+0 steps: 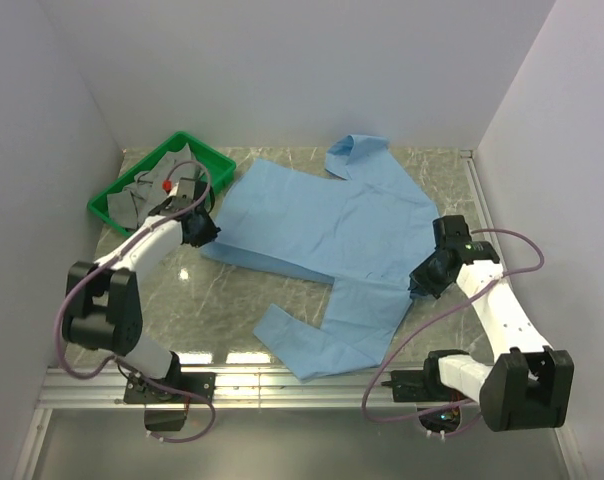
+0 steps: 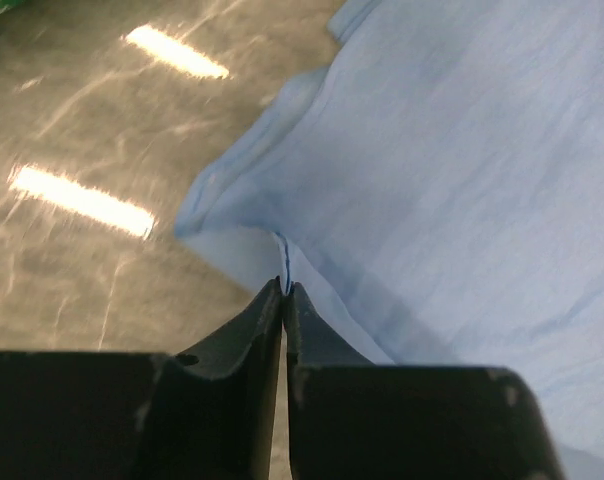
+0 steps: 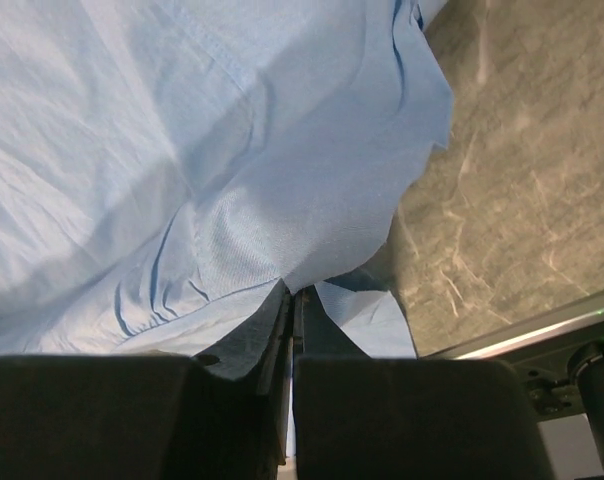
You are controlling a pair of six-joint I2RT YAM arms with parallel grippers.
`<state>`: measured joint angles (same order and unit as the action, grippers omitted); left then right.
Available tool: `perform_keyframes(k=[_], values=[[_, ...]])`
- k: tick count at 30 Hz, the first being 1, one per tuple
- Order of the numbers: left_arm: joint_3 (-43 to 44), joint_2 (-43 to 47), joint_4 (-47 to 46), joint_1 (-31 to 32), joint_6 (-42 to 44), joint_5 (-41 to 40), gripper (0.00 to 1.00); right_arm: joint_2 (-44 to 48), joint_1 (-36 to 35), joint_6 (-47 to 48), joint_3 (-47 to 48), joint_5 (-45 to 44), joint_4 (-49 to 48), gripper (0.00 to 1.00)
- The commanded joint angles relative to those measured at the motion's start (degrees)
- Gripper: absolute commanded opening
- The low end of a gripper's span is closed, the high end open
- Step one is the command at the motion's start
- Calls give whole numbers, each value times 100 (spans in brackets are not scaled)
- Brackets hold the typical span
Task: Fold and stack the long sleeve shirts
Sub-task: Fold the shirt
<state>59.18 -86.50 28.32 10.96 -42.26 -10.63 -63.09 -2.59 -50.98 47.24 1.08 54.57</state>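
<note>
A light blue long sleeve shirt (image 1: 332, 225) lies spread on the marble table, collar (image 1: 357, 150) toward the right and one sleeve (image 1: 312, 345) trailing to the near edge. At the shirt's left edge my left gripper (image 1: 204, 232) is shut on a thin fold of cloth; in the left wrist view that fold stands pinched between the tips of the left gripper (image 2: 284, 288), with the shirt (image 2: 442, 180) flat beyond. My right gripper (image 1: 422, 280) is shut on the shirt's right edge. In the right wrist view the shirt (image 3: 182, 130) bunches into the right gripper (image 3: 294, 292).
A green tray (image 1: 214, 160) holding grey cloth stands at the back left, just behind the left gripper. White walls close in the table on three sides. A metal rail (image 1: 282, 380) runs along the near edge.
</note>
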Motion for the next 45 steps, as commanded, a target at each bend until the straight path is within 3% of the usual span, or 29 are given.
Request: perform_keyframes(k=[1,5,18,22,24,26,31,36,40,41,45], values=[[489,-497,-265,-15,358,87,13,-159,233,308,83,-126,-262,0],[735,-877,-353,2,429,140,16,-432,426,396,223,-152,-464,0],[1017,-1686,-748,64,420,246,25,-1521,619,624,698,-521,-965,15],[1175,-1853,-757,134,526,272,30,-1584,742,659,699,-652,-992,41],[1175,-1844,-766,161,552,237,33,-1531,987,703,602,-679,-1027,48],[1158,-1809,-784,161,570,228,39,-1435,1190,791,488,-697,-1053,54],[1096,-1477,-722,161,587,263,51,-899,1516,862,505,-706,-1123,55],[727,-520,-863,178,508,474,78,-363,1770,660,216,-391,-1150,55],[333,-52,-898,257,570,536,80,-55,2201,379,-215,-126,-1167,57],[270,1,-933,283,578,571,79,15,2288,344,-381,-126,-1176,62],[76,-60,-1100,406,508,782,77,-36,2824,238,-725,392,-1386,66]])
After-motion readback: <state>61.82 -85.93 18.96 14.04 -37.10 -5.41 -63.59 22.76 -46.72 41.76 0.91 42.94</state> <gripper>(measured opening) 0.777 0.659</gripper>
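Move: Each hand already pinches the blue shirt's raised near edge. Its laying place on the shirt body is about 6 cm ahead, 2 right and 8 below the left hand, and roughly 5 cm ahead, 4 right and 8 below the right hand. The green bin's middle is some 10 cm ahead and 11 left of the left hand. The near sleeve's middle is around 21 cm left of the right hand, 11 back and 9 below. Both hands carry the edge some 5 cm forward and down, then release; left lifts, right swings 10 cm right. ##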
